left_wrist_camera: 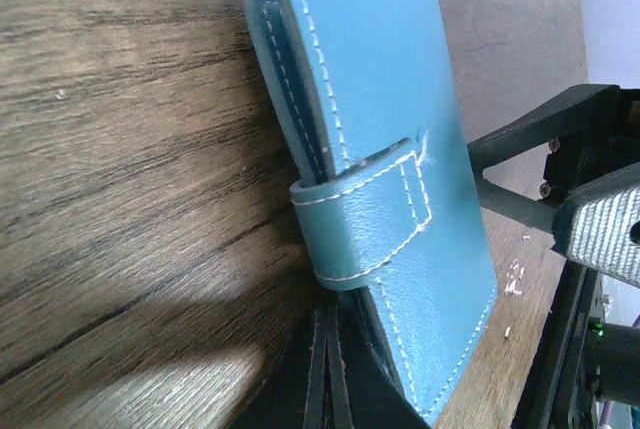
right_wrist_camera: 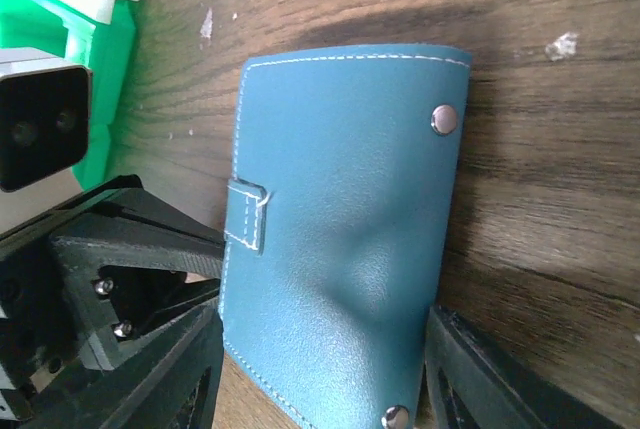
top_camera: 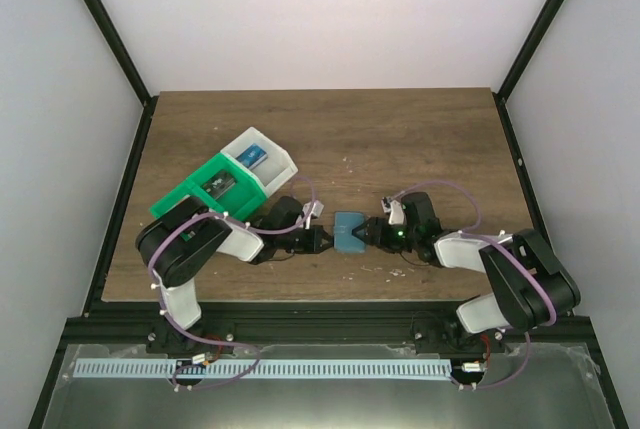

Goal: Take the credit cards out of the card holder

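The blue-teal card holder lies folded shut on the wood table between my two grippers. Its strap wraps over the edge that faces my left gripper. That gripper is shut, fingers pressed together with their tips right at the strap; I cannot tell whether the strap is pinched. My right gripper is open on the opposite side. Its fingers straddle the card holder at the end with the snap stud. The credit cards are hidden.
A green-and-white compartment tray stands behind the left arm, with a small blue item in its white bin. White crumbs speckle the table near the right arm. The table's front edge is close in front of both grippers.
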You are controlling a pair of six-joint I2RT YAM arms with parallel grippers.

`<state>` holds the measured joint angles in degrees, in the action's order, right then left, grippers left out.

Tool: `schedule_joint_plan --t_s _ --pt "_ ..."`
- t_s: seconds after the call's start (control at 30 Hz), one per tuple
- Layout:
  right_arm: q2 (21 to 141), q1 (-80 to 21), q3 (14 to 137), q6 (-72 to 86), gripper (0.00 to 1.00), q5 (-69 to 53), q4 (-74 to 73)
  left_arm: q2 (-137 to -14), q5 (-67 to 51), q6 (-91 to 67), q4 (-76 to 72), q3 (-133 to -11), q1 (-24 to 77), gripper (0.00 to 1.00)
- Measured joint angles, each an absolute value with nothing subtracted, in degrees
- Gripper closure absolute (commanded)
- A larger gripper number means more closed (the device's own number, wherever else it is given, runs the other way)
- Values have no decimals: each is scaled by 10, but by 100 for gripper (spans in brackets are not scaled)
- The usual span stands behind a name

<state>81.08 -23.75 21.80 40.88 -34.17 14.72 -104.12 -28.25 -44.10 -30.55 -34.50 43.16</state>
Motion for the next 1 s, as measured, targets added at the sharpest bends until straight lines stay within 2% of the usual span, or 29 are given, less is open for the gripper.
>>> schedule_joint_plan --t_s 0.47,0.7,1.0 --pt "763 -234 191 476 45 -390 248 -1046 -290 -437 -316 -344 430 100" --pt "761 -234 158 528 45 -436 338 -1046 -293 -439 -347 -325 430 100" --pt "768 -235 156 566 46 -469 383 -1041 -303 -471 -375 -307 461 100"
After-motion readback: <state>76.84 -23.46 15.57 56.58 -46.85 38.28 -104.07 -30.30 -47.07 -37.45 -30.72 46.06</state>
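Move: The card holder lies between the two hands with its long sides running fore and aft. From the closed left gripper its middle is about 4 cm to the right and 1 cm farther ahead, at nearly the same height. From the half-open right gripper, already at its right edge, it is about 2 cm left, 1 cm ahead and 2 cm lower. The white bin stands some 17 cm ahead and 14 cm left of the left hand, the green bin about 11 cm ahead and 24 cm left. Lever the card holder's right edge up with the right gripper: raise the hand about 7 cm and ease it some 2 cm left, tilting its fingers up by roughly 20 degrees at an unchanged half-open gap. Keep the shut left fingertips low by the strap edge as a stop, then draw them back towards the base by nearly 3 cm. ##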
